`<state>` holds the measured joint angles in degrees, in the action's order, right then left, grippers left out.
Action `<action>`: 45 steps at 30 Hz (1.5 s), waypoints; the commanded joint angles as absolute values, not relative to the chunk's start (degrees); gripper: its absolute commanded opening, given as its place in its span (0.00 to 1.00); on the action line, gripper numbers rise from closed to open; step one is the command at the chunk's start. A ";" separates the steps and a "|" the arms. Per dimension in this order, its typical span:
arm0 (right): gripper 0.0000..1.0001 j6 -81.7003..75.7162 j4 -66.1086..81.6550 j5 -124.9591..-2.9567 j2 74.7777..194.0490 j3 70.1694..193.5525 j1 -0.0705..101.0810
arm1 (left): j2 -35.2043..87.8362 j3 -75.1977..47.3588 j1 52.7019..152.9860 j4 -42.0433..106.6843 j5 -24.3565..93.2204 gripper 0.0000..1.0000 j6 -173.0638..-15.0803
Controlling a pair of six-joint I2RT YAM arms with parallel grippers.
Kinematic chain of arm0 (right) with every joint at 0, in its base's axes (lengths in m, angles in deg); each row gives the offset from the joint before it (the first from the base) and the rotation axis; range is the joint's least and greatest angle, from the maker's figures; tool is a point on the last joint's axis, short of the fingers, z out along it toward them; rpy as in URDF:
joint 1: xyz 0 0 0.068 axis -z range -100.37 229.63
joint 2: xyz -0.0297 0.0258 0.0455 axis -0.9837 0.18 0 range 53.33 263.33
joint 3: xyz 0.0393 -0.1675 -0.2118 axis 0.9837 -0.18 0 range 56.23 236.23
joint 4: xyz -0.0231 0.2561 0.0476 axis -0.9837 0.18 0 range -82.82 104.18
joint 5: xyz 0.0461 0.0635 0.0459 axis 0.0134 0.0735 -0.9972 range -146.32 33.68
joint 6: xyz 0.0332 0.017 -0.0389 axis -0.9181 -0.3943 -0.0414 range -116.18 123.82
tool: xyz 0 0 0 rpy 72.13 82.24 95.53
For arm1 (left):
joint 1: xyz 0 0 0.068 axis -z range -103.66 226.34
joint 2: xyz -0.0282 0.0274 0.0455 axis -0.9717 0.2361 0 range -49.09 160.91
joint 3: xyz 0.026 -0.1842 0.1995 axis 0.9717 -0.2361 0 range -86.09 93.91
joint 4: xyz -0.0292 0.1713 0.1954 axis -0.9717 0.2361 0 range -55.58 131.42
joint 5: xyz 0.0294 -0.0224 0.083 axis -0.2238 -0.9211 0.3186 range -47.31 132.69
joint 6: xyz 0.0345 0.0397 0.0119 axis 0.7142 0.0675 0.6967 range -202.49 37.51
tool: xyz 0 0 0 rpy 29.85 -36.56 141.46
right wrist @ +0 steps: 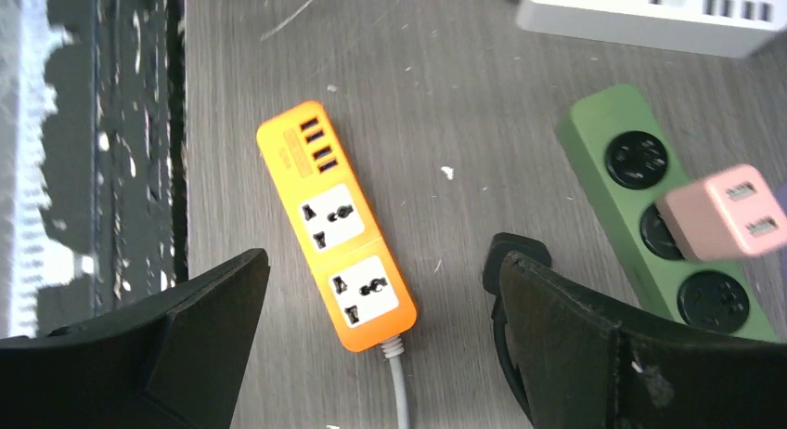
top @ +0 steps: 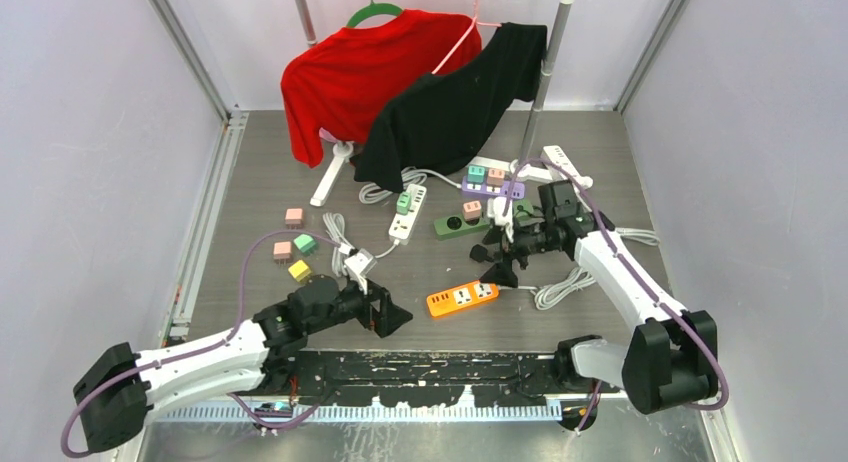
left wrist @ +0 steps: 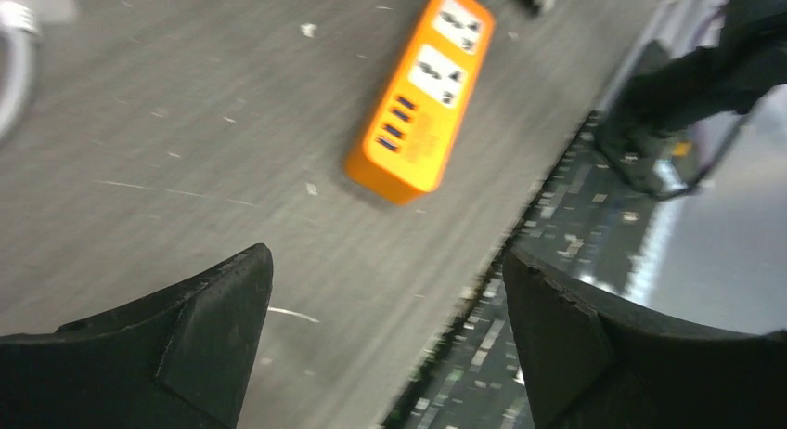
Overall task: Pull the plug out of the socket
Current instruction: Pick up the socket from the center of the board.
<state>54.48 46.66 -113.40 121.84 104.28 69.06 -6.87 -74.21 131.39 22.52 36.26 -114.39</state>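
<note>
An orange power strip (top: 462,298) lies flat near the front of the table, and both its sockets (right wrist: 339,229) show bare. My left gripper (top: 395,317) hovers just left of it, open and holding nothing (left wrist: 385,290); the strip (left wrist: 422,95) lies ahead of its fingers. My right gripper (top: 497,262) hangs above the strip's cord end, open and holding nothing (right wrist: 380,299). A pink plug (right wrist: 733,211) sits in a green strip (right wrist: 664,206) behind it. A black plug (right wrist: 510,257) lies on the table, partly hidden by the right finger.
A white strip (top: 407,214) carries a green plug (top: 403,203). A purple strip (top: 493,189) carries two plugs. Loose coloured plugs (top: 299,271) lie at the left. A red shirt (top: 360,72) and a black shirt (top: 450,112) hang from a rack (top: 545,72) at the back.
</note>
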 commanded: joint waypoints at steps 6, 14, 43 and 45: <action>1.00 81.22 46.77 -104.51 124.69 99.50 59.00 | -3.59 -80.20 131.73 3.77 48.88 0.94 -93.09; 1.00 76.14 39.00 -100.17 129.20 97.50 51.84 | -3.80 -83.52 131.72 -0.44 57.16 0.95 -90.97; 0.06 85.07 70.76 -111.15 135.75 112.53 53.16 | -3.81 -82.30 131.74 3.76 57.03 0.96 -92.86; 0.01 85.16 73.52 -114.40 134.37 113.99 57.79 | -4.23 -82.28 131.73 4.11 56.92 0.96 -92.88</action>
<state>80.38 59.08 -101.55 136.95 108.52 51.12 -3.86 -83.56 131.48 5.85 56.65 -92.69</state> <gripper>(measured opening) 0.578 0.961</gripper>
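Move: The orange socket lies about 5 cm back and some 7 cm to the left of my right hand, around 12 cm below. On that lower level, the black plug is some 6 cm ahead and 3 cm left of that hand, the green strip about 15 cm ahead and 2 cm left, the grey cord coil some 4 cm back and 18 cm right. From my left hand the socket lies roughly 8 cm ahead, 15 cm right and 8 cm below. I sink my right hand some 12 cm, drawing back and a little left onto the orange socket while it turns about 30 degrees counter-clockwise and its fingers tip down. They close across the socket's narrow width, around its outlets, then I raise it about 5 cm, tipping the fingers partly back up. My left hand, still open and empty, shifts forward and left and swings its fingers up. ##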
